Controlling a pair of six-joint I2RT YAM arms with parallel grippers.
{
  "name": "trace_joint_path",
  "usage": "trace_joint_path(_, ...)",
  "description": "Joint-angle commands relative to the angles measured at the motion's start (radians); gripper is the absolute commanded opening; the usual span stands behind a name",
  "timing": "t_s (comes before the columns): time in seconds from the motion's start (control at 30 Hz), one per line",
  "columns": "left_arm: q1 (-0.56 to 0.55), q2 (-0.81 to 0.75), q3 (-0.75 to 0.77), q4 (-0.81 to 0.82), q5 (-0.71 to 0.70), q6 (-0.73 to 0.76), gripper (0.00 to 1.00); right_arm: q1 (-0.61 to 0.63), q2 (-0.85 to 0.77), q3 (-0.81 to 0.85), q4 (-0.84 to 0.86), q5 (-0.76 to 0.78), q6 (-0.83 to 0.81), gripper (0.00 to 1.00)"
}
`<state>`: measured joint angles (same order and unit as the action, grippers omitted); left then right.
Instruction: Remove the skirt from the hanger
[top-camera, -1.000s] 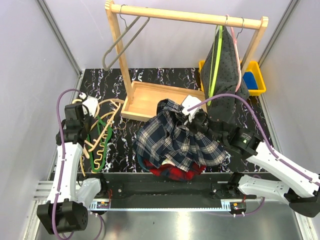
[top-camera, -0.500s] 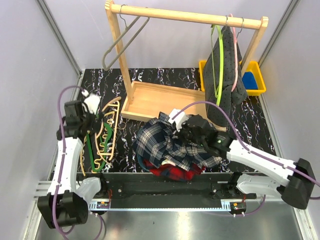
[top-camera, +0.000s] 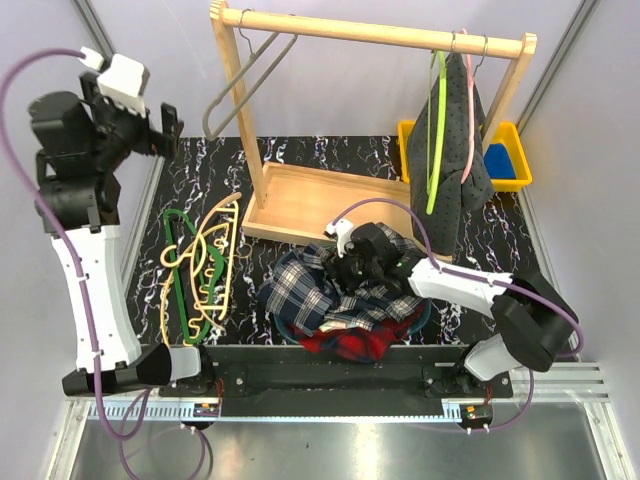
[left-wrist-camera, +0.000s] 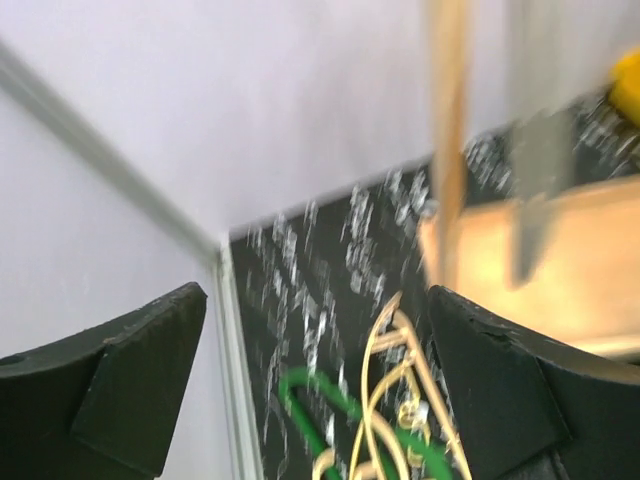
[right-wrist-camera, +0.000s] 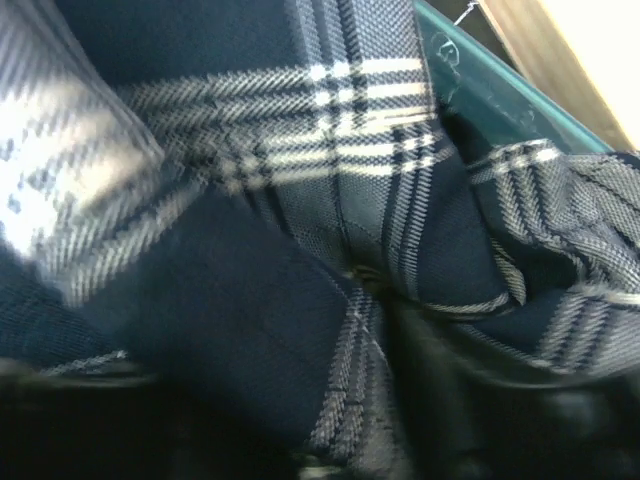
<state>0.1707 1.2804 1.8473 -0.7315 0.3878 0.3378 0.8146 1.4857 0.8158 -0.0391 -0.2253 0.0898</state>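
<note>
The navy plaid skirt (top-camera: 305, 290) lies bunched on a pile at the table's front middle, free of any hanger. My right gripper (top-camera: 352, 262) is pressed into its folds. In the right wrist view the skirt (right-wrist-camera: 300, 150) fills most of the frame above the blurred jaws. A tan hanger (top-camera: 215, 255) lies on the table at the left, across a green hanger (top-camera: 183, 275). My left gripper (top-camera: 150, 120) hangs open high above them and holds nothing. In the left wrist view, the tan hanger (left-wrist-camera: 385, 380) and green hanger (left-wrist-camera: 305, 395) show far below the left gripper (left-wrist-camera: 320, 400).
A wooden rack (top-camera: 370, 35) stands at the back with a grey hanger (top-camera: 245, 85) and a dark dotted garment (top-camera: 450, 150) on lime and pink hangers. A yellow bin (top-camera: 512, 150) sits behind it. A red plaid garment (top-camera: 345, 345) lies under the skirt in a teal basket (right-wrist-camera: 470, 85).
My left arm has risen high and away from the hangers, which now lie free on the table. My right gripper has brought the skirt down and left onto the pile.
</note>
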Motion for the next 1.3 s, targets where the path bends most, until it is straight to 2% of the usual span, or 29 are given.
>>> trace_joint_path(0.0, -0.031, 0.028, 0.17, -0.022, 0.204, -0.132, 0.99, 0.02, -0.013, -0.066, -0.147, -0.038, 0.123, 0.99)
trace_joint_path(0.1, -0.12, 0.031, 0.225, 0.02, 0.18, -0.152, 0.99, 0.02, -0.194, -0.073, -0.146, 0.076, 0.107, 1.0)
trace_joint_path(0.13, -0.147, 0.027, 0.216, 0.038, 0.168, -0.151, 0.99, 0.018, -0.284, -0.046, -0.154, 0.099, 0.107, 1.0)
trace_joint_path(0.27, -0.314, 0.023, 0.21, 0.119, 0.097, -0.141, 0.99, 0.018, -0.41, 0.126, -0.202, 0.161, 0.088, 1.0)
trace_joint_path(0.47, -0.463, 0.105, 0.256, 0.191, 0.033, -0.148, 0.99, 0.018, -0.44, 0.426, -0.214, 0.159, 0.076, 1.0)
trace_joint_path(0.6, -0.496, 0.148, 0.288, 0.196, 0.016, -0.166, 0.99, 0.018, -0.403, 0.635, -0.264, 0.126, 0.067, 1.0)
trace_joint_path(0.73, -0.502, 0.119, 0.224, 0.23, -0.007, -0.164, 0.99, 0.018, -0.383, 0.836, -0.226, 0.15, 0.102, 1.0)
trace_joint_path(0.83, -0.502, 0.094, 0.169, 0.256, -0.018, -0.152, 0.99, 0.018, -0.343, 0.919, -0.255, 0.055, 0.081, 1.0)
trace_joint_path(0.9, -0.502, 0.079, 0.155, 0.267, -0.027, -0.149, 0.99, 0.02, -0.332, 0.91, -0.307, 0.009, 0.064, 1.0)
trace_joint_path(0.97, -0.502, 0.071, 0.144, 0.271, -0.036, -0.152, 0.99, 0.018, -0.341, 0.866, -0.291, -0.047, 0.06, 1.0)
trace_joint_path(1.03, -0.502, 0.063, 0.127, 0.283, -0.044, -0.151, 0.99, 0.018, -0.344, 0.82, -0.28, -0.04, 0.093, 1.0)
trace_joint_path(1.13, -0.502, 0.05, 0.107, 0.291, -0.046, -0.143, 0.99, 0.018, -0.387, 0.78, -0.188, 0.119, 0.117, 1.0)
trace_joint_path(1.2, -0.502, 0.04, 0.098, 0.296, -0.046, -0.137, 0.99, 0.018, -0.456, 0.719, -0.04, 0.352, 0.093, 1.0)
trace_joint_path(1.27, -0.502, 0.034, 0.083, 0.297, -0.043, -0.135, 0.99, 0.018, -0.487, 0.686, 0.092, 0.494, -0.013, 1.0)
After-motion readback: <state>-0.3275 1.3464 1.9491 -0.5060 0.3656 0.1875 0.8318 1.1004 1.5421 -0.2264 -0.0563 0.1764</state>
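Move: The right hand is half open in the navy plaid skirt, whose middle lies about 3 cm to its right, 1 cm back and 4 cm below. The lime hanger on the rack is some 15 cm ahead of it, 19 cm right and 37 cm up; the dark dotted skirt hangs at about 15 cm ahead, 22 cm right, 30 cm up. From the left hand, the lime hanger is about 50 cm right, 3 cm ahead and 2 cm lower, the empty grey hanger roughly 16 cm right, 4 cm ahead, 6 cm up. The right hand spreads its fingers the rest of the way, comes free of the navy plaid skirt over the basket and climbs fast by nearly 50 cm towards the lime hanger, tipping up until the open fingers point forward-left and a little upward, then sinks back about 5 cm, close below the hanger's free end. Meanwhile the open, empty left hand swings right some 18 cm and rises about 7 cm to the grey hanger by the rack's left post, turning clockwise towards the lime hanger. ##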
